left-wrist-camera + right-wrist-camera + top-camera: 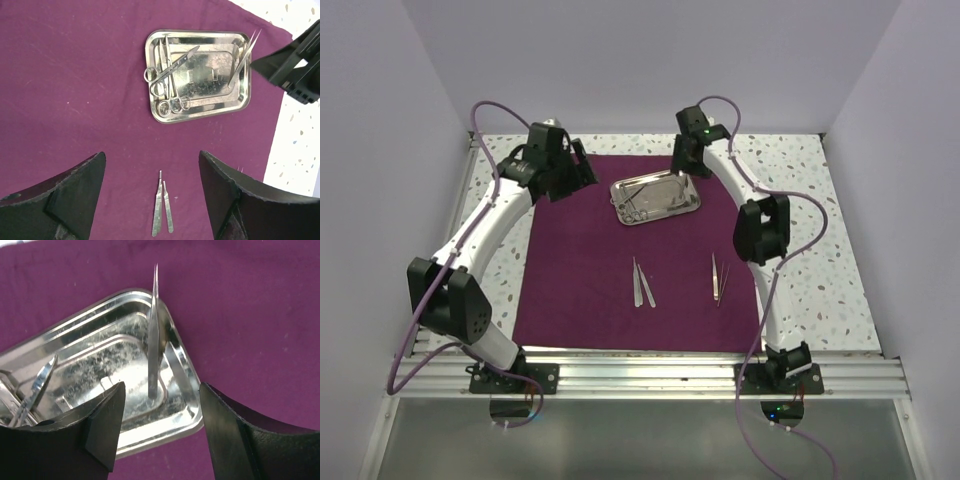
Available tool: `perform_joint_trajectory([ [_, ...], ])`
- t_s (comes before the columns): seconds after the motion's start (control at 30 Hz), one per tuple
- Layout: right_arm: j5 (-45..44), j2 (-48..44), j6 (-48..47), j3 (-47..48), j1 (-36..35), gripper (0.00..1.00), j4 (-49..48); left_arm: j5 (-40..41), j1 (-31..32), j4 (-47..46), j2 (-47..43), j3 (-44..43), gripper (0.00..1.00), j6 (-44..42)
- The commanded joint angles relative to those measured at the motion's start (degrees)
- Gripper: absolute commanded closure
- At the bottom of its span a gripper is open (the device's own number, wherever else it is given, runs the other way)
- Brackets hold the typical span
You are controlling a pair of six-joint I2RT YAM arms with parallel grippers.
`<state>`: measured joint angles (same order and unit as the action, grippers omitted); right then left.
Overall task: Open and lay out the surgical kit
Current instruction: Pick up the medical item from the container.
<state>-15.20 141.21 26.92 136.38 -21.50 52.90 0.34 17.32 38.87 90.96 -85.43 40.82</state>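
The dark purple cloth [580, 260] lies spread flat on the table. The steel tray [692, 207] sits near its far edge. In the left wrist view the tray [200, 114] holds scissors and forceps [167, 75], and tweezers [244, 57] lean on its right rim. Two thin steel tools [162, 205] lie side by side on the cloth, and another pair [717, 278] lies to their right. My left gripper [152, 160] hovers open above the cloth, left of the tray. My right gripper [162, 390] is open over the tray's corner [165, 432], its fingers apart from the tweezers [154, 330].
Speckled white tabletop [820, 260] shows around the cloth, wider on the right. White walls close in the back and both sides. The aluminium rail [650, 375] with the arm bases runs along the near edge.
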Motion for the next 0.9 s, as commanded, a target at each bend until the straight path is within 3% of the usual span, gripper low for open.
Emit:
perform_joint_trajectory([
  [0.0,4.6,2.4,-1.2,3.9,1.0,0.36,-2.5,1.4,-0.2,0.0,0.6,-1.1,0.21,-2.1],
  [0.53,7.6,10.7,0.0,6.9,0.9,0.43,-3.9,4.4,-0.2,2.8,4.4,-6.2,0.21,-3.1],
  [0.67,3.8,12.5,-0.6,7.4,1.0,0.62,-2.1,5.3,-0.3,4.1,4.7,-7.0,0.21,-3.6],
  [0.77,1.9,13.6,-1.1,7.8,1.0,0.94,-0.7,6.0,-0.4,5.3,5.1,-8.0,0.21,-3.7],
  [0.8,1.8,13.7,-1.2,7.7,1.1,0.99,-0.5,6.0,-0.5,5.5,5.2,-8.3,0.20,-3.6],
  [0.87,2.6,13.5,-1.3,7.6,1.2,1.00,-0.3,6.1,-0.7,5.8,5.4,-8.4,0.20,-3.8],
])
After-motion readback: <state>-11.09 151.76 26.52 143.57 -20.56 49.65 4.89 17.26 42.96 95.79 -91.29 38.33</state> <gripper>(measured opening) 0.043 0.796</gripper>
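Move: The tweezers lean in the right end of the tray with their points out over its far rim; their middle is about 4 cm ahead of the right hand, 1 cm to its left and some 6 cm below. The tray's centre is roughly 8 cm to this hand's left, 1 cm back and 8 cm down, and the scissors are about 15 cm left and 2 cm back. From the left hand, the tweezers are some 18 cm ahead, 22 cm right and 19 cm below. The right hand's fingers close from about two-thirds open to nearly shut and pinch the tweezers from both sides on their rear half, inside the tray. Before that the hand sinks some 6 cm into the tray's right end, swaying a little right, then left; it creeps forward, about 2.5 cm in all, with hardly any turn of the wrist. ##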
